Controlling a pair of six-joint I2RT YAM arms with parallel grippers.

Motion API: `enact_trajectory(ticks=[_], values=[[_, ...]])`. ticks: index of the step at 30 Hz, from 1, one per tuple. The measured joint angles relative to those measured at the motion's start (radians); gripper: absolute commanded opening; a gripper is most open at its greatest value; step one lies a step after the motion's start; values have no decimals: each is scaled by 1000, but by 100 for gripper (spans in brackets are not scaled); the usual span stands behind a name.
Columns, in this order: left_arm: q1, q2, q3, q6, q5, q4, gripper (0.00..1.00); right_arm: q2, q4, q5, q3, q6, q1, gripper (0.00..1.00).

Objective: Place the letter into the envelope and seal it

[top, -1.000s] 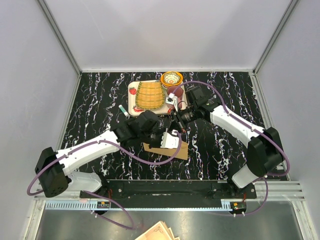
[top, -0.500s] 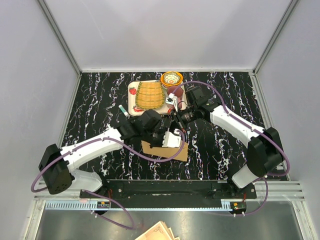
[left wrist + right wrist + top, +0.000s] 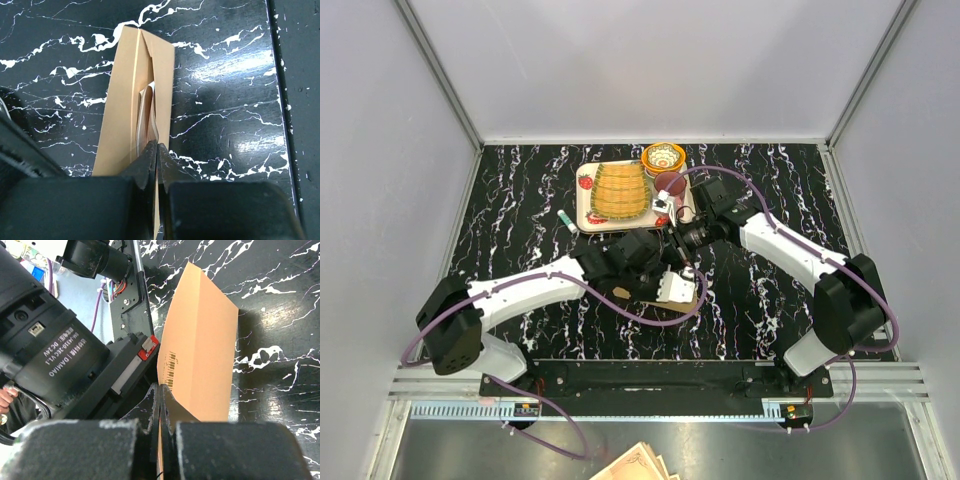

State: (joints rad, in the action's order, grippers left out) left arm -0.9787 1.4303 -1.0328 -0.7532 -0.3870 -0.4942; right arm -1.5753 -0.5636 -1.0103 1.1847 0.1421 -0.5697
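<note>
The tan envelope (image 3: 120, 100) is held up on edge over the black marble table, its mouth gaping. The pale folded letter (image 3: 148, 112) sits inside it, its curled edges showing in the opening. My left gripper (image 3: 156, 149) is shut on the letter at the envelope's mouth. My right gripper (image 3: 161, 390) is shut on the envelope (image 3: 205, 350) at the edge beside its printed barcode. From above, both grippers meet at the table's middle, left gripper (image 3: 678, 285) and right gripper (image 3: 683, 258). There only a sliver of the envelope (image 3: 691, 295) shows under the left arm.
At the back stands a white tray (image 3: 584, 195) holding a yellow striped item, with a yellow bowl (image 3: 663, 157) and a red cup (image 3: 670, 183) beside it. A small marker (image 3: 565, 222) lies left of the tray. Ornate beige papers (image 3: 635, 465) lie below the arm bases.
My left gripper has slid right along the envelope and closed on the letter in its mouth. The envelope is now raised and mostly hidden under the left arm. The right arm barely moved.
</note>
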Motion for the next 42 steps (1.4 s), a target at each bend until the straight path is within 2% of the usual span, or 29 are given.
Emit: enact_trajectory(ticks=[11,12,16,20,22,24,25,26,27,31,35,37,39,42], values=[[-29,36,1,29,51,26,1,0,14,6,-21,1,0,0],[-29,39,1,29,52,26,14,0,16,7,-24,1,0,0],[-29,42,1,45,58,19,46,0,21,10,-31,5,2,0],[-30,13,1,63,63,3,56,2,26,16,-42,20,34,0],[-26,-38,0,77,62,-11,61,2,17,18,-51,28,60,0],[-7,-105,-2,98,46,-26,69,2,10,21,-56,31,88,0],[16,-153,-4,115,27,-35,72,2,8,21,-58,30,109,0],[45,-191,-6,130,10,-37,80,2,6,21,-60,28,132,0],[82,-227,-8,146,-10,-38,82,2,7,23,-62,24,153,0],[282,-308,-8,223,-56,-33,82,2,15,39,-89,-10,256,0],[547,-273,-16,362,-66,-28,87,2,29,98,-133,-70,338,0],[680,-228,-22,467,-27,-3,88,3,62,145,-171,-119,351,0],[766,-194,-23,562,45,18,91,4,97,188,-211,-167,349,0],[824,-155,-35,682,153,42,87,4,119,249,-248,-217,347,0]])
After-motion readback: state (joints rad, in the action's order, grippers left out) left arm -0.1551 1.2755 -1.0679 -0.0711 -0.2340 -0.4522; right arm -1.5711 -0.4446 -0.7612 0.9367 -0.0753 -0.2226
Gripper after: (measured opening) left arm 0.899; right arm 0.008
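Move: The glue stick that the empty left hand goes for lies about 21 cm ahead of it, 21 cm to its left and 11 cm below. The tray is about 27 cm ahead and 5 cm left; the letter sits in the pocket just under the closed fingertips. The right hand pinches the envelope, whose middle hangs some 3 cm back and 5 cm below; from that hand the mug is roughly 23 cm ahead, and the glue stick 17 cm ahead and 21 cm left. The letter is followed a last 1.5 cm down into the envelope's mouth by the shut left fingertips, which then spread, pull up out of the mouth by about 11 cm and swing forward and left, turning counter-clockwise towards the glue stick, ending nearly wide open. The right hand keeps its pinch on the envelope, carrying it some 11 cm right, 7 cm forward and 9 cm down while turning about 30 degrees clockwise. ##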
